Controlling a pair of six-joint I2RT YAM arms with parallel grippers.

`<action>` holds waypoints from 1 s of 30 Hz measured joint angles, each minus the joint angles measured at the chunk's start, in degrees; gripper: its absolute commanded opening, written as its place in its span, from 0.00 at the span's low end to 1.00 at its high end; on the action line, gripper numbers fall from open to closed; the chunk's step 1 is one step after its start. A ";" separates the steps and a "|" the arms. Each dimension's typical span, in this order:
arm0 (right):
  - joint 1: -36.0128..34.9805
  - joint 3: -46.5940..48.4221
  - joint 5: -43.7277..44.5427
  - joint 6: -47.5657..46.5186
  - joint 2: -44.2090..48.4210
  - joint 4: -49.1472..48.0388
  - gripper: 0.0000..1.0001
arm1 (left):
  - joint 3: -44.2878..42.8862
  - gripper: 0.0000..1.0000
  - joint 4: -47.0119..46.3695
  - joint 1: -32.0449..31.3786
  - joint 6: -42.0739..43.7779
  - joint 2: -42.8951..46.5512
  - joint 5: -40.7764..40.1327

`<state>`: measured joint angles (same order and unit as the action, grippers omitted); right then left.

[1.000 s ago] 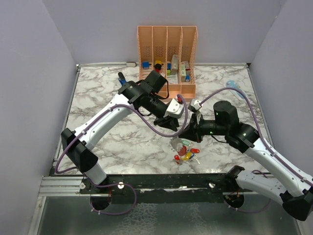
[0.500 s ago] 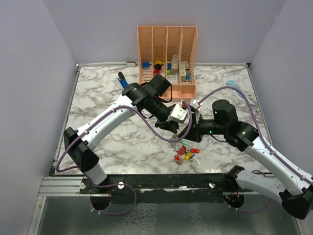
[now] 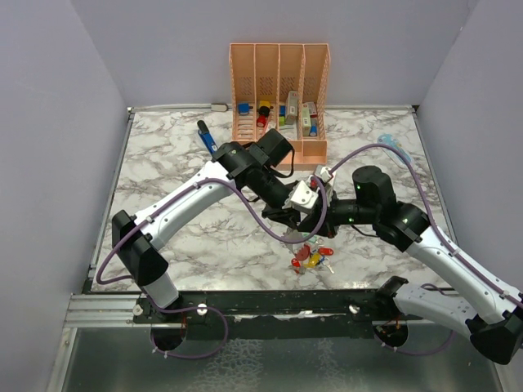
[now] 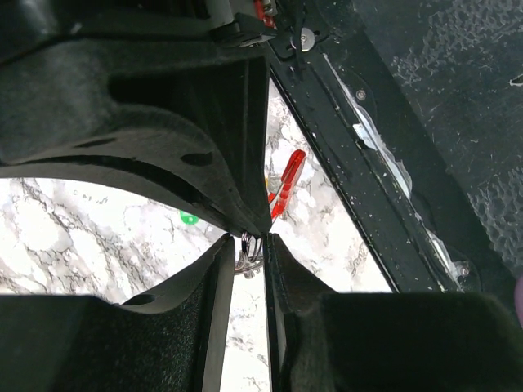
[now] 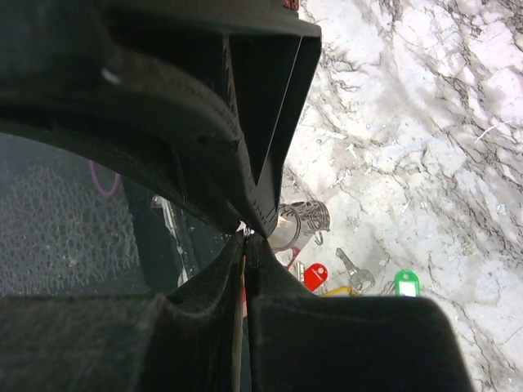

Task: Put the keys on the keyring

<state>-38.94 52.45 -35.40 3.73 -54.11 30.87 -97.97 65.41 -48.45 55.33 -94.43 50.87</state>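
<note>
My two grippers meet tip to tip above the keys (image 3: 310, 256), a small coloured heap near the table's front edge. The left gripper (image 3: 292, 215) (image 4: 248, 241) is part open, with a narrow gap, around a key's small wire ring (image 4: 248, 260). Beyond it show a red strip (image 4: 286, 181) and a green tag (image 4: 189, 218). The right gripper (image 3: 315, 219) (image 5: 243, 235) is shut on a thin red edge of the keyring. The keyring's silver side (image 5: 296, 222) hangs just past its tips. Below lie a red key head (image 5: 315, 275), a bare metal key (image 5: 351, 273) and a green tag (image 5: 406, 283).
A peach organiser (image 3: 280, 57) with blocky items stands at the back. A dark blue stick tool (image 3: 206, 135) lies to its left and a pale blue flat tool (image 3: 392, 145) at the back right. The black front rail (image 3: 270, 302) runs just below the keys.
The left arm has come down slightly, its gripper still at the right gripper's tips. The right arm and the heap of keys have barely moved.
</note>
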 measured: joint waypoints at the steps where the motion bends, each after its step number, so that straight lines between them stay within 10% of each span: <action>1: 0.00 0.00 0.02 0.00 0.00 0.00 0.01 | 0.00 0.24 0.07 -0.13 0.11 -0.09 -0.07; 9: 0.00 0.00 0.00 0.02 0.00 0.63 0.01 | 0.00 0.01 0.31 -0.85 0.04 -0.33 -1.07; 24: 0.00 0.00 0.02 0.04 0.13 1.70 0.02 | 0.37 0.00 -0.70 -1.18 -2.40 -0.63 -1.70; 30: 0.02 0.26 3.39 0.46 2.03 3.02 0.36 | 1.14 0.00 -3.50 -1.42 -5.70 -0.63 -2.71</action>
<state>-38.92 52.71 -32.01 4.19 -52.07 33.89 -96.84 61.91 -49.87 49.63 -95.07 48.16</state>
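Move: The ring of the keyring, still pinched in the right fingertips, lies between the left hand's slightly open fingers, within about 1 cm of its hand point, and is level with the right hand point within about 1 cm. Some 20 cm below, the yellow-tagged keys lie about 5 cm right of either hand and 2 cm back, the green-tagged key about 4 cm right and 4 cm ahead. Easing down about 1 cm, the left hand shuts its slightly open fingers and pinches the ring right beside the right fingertips. With that grip made, the left slides a little to the right, while the right hand, at first nearly still, opens its fingers about a quarter at the very end, lets go of the ring and shifts about 1 cm to its right. ##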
